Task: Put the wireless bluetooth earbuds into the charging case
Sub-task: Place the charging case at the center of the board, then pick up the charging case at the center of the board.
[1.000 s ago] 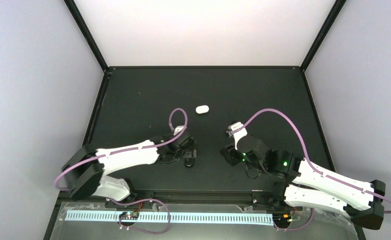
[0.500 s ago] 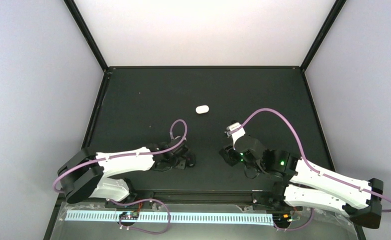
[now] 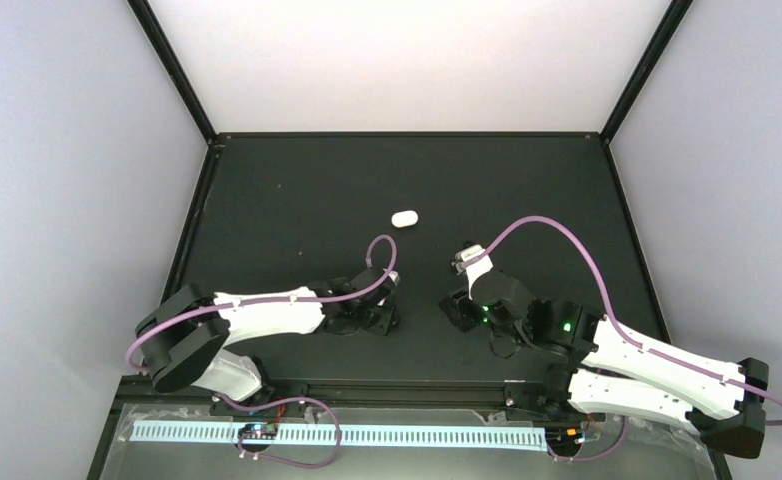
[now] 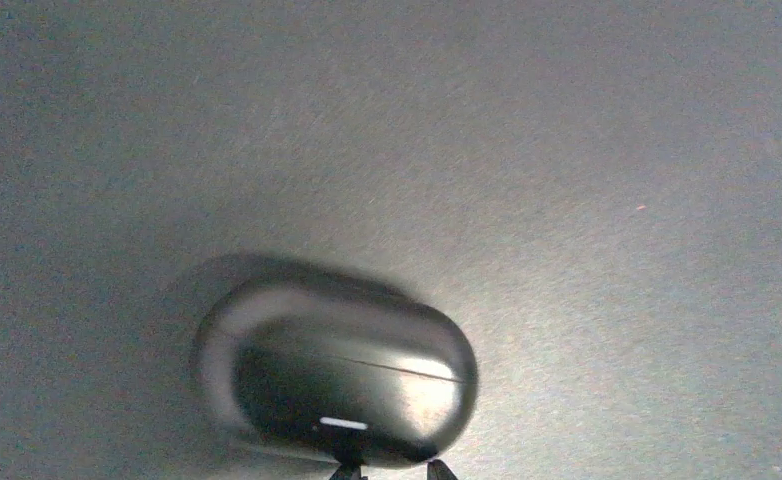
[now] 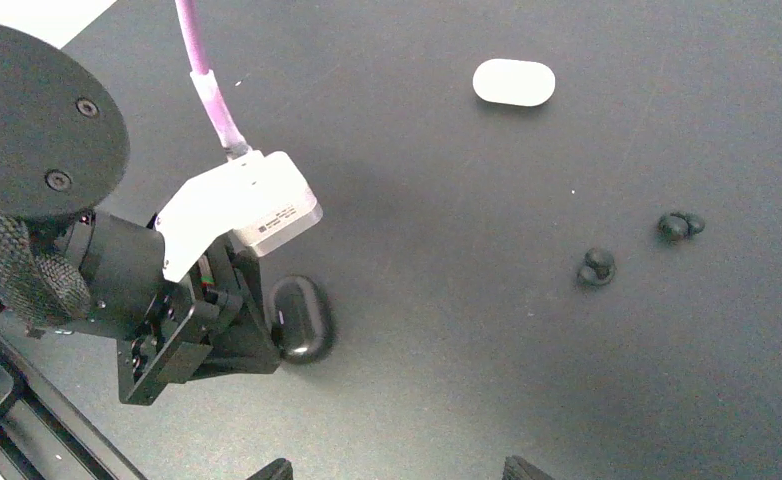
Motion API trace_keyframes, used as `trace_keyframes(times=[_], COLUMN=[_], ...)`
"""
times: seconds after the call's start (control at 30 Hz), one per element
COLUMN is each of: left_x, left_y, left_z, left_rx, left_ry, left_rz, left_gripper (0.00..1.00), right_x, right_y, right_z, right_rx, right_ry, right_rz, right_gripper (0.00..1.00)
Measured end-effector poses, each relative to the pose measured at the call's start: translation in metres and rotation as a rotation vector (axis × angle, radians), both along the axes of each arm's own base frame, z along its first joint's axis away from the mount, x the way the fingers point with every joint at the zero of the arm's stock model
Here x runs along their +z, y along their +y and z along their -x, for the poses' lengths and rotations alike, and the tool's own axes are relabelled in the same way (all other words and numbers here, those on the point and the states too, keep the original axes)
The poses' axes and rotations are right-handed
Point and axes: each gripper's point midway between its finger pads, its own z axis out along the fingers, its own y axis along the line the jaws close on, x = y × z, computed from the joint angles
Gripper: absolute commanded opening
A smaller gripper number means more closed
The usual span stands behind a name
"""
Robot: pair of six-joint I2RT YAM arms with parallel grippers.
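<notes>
A glossy black charging case, closed, lies on the black mat right in front of my left gripper. The gripper's jaws stand close together, empty, with the tips at the case's near side. The right wrist view shows the same case touching the left gripper. Two black earbuds lie loose on the mat to the right of it. My right gripper is open and empty above the mat. No white earbuds are in view.
A white pill-shaped closed case lies further back at mid-table and also shows in the right wrist view. The left arm's purple cable loops above its wrist. Black frame posts stand at the table's back corners.
My left gripper first drew back toward the near edge, then shifted right to the black case. The right arm has hardly moved.
</notes>
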Motion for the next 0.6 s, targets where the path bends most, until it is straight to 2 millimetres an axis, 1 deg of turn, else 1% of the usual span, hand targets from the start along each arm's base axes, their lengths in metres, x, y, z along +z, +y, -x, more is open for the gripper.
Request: trace_keyframes(times=[0.07, 0.13, 0.17, 0.23, 0.3, 0.33, 0.4, 0.47, 0.53, 0.6], left_x=[0.005, 0.011, 0.016, 0.029, 0.046, 0.054, 0.067, 0.072, 0.069, 0.060], left_y=[-0.005, -0.006, -0.006, -0.005, -0.001, 0.002, 0.008, 0.013, 0.017, 0.018], left_z=[-0.002, -0.003, -0.004, -0.004, -0.005, -0.006, -0.009, -0.012, -0.014, -0.014], left_rx=[-0.019, -0.041, -0.050, -0.073, -0.087, -0.090, -0.094, -0.102, -0.121, -0.159], left_ry=[-0.015, -0.036, -0.049, -0.087, -0.134, -0.159, -0.203, -0.230, -0.233, -0.212], left_rz=[0.011, 0.019, 0.027, 0.040, 0.052, 0.058, 0.062, 0.052, 0.024, -0.034], left_gripper=[0.26, 0.40, 0.50, 0.72, 0.90, 0.97, 0.99, 0.99, 0.99, 0.99], right_x=[0.000, -0.001, 0.000, 0.000, 0.000, 0.001, 0.001, 0.002, 0.005, 0.011], right_y=[0.000, -0.001, -0.001, -0.002, -0.002, -0.002, -0.003, -0.004, -0.005, -0.008], right_z=[0.000, 0.000, 0.000, 0.000, 0.000, 0.000, -0.001, -0.001, -0.001, -0.001], right_rx=[-0.001, -0.002, -0.002, -0.003, -0.005, -0.006, -0.006, -0.007, -0.011, -0.014], right_ry=[0.000, 0.000, -0.001, -0.002, -0.005, -0.006, -0.010, -0.014, -0.022, -0.032], right_rz=[0.003, 0.005, 0.005, 0.004, 0.004, 0.004, 0.005, 0.006, 0.004, -0.001], right_gripper=[0.54, 0.54, 0.54, 0.54, 0.54, 0.54, 0.54, 0.54, 0.54, 0.54])
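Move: Just off the left hand's nearly shut fingertips sits the black charging case, its middle about 2 cm ahead, 2 cm to the right and 1 cm lower. From that hand the white case is some 19 cm ahead and 3 cm right; the two black earbuds are roughly 10 cm ahead, 13 cm right and 14 cm ahead, 16 cm right, all on the board. From the right hand the charging case lies about 3 cm ahead, 11 cm left and 19 cm below. Finishing its push, the left hand nudges the side of the black charging case barely half a centimetre farther right with nearly shut fingertips, then comes free and rises about 7 cm, drifting a little left and forward. Its fingers spread fully on the way up while the wrist tips the fingertips forward some 10 degrees and turns slightly clockwise; at the end it begins to sink again above the case. ##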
